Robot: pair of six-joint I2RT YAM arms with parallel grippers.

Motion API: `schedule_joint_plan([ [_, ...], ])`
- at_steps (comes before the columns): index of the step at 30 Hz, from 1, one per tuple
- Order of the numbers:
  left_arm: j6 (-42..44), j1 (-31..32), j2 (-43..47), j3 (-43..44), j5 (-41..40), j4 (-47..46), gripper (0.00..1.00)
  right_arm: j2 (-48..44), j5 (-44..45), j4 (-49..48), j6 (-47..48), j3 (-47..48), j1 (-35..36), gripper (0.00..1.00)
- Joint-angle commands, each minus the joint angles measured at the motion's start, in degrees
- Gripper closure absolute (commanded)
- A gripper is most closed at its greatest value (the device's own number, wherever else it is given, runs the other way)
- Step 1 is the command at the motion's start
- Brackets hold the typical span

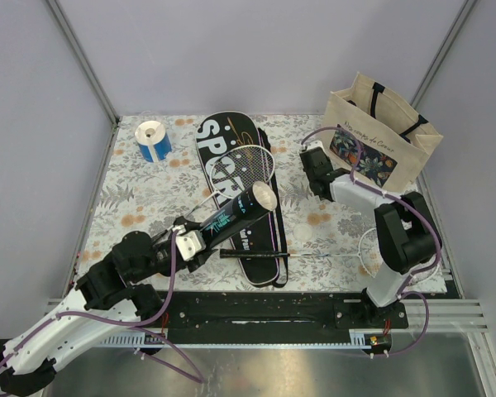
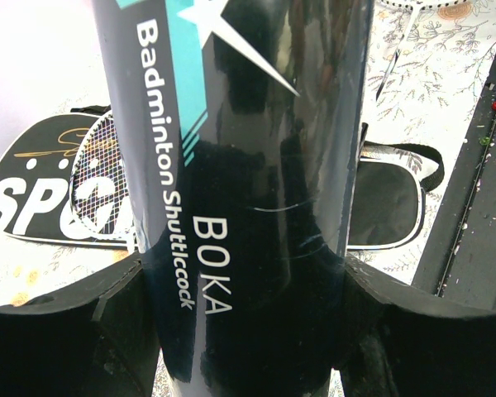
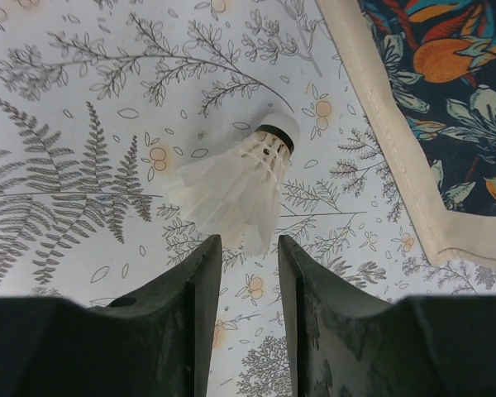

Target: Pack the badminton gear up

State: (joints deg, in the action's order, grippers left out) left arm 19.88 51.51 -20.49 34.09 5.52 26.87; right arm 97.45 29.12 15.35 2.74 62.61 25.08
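Observation:
My left gripper is shut on the long black tube with teal print. It holds the tube tilted up over the black SPORT case, open end toward the right. A white-framed racket lies on the case. A second racket lies across the case's near end. My right gripper is open and low over the cloth. A white feather shuttlecock lies just beyond its fingertips, its feather edge at the gap and not gripped.
The beige tote bag with a floral panel stands at the back right, close beside my right gripper. A blue-and-white tape roll sits at the back left. The floral tablecloth covers the table, with a black rail along the near edge.

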Motion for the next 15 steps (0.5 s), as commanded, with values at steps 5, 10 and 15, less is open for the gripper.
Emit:
schedule_joint_plan([
  [5,0.16,0.00,-0.78,0.37,-0.51,-5.60,1.00,5.82,5.23,0.82,6.31,5.50,0.14,0.60],
  [10,0.42,0.09,-1.22,0.28,-0.86,-5.60,1.00,6.53,11.56,-1.11,6.31,4.81,0.14,0.69],
  [15,0.51,0.00,-1.92,0.37,-0.95,-5.52,1.00,3.72,14.12,-4.80,7.10,2.44,0.14,0.94],
])
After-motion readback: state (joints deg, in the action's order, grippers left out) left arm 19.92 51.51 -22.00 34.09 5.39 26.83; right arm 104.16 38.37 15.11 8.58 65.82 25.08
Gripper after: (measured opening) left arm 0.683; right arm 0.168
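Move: The shuttlecock lies on the cloth about 4 cm ahead of the right fingertips and some 2 cm lower, level with them sideways, with the near rim of its skirt between the open fingers. The tote bag stands about 10 cm ahead and 17 cm to the right, and the black racket bag lies some 24 cm to the left, about level with the hand. From the left hand the shuttlecock is roughly 29 cm ahead, 33 cm right and 17 cm below. The shuttlecock's feather rim is what the right hand works on: the hand dips about 2 cm onto it, then slides some 2 cm right towards the tote bag, edging forward and rising about 1 cm. It rolls roughly 10 degrees, left side down, as the fingers close to pinch the skirt's near edge. ##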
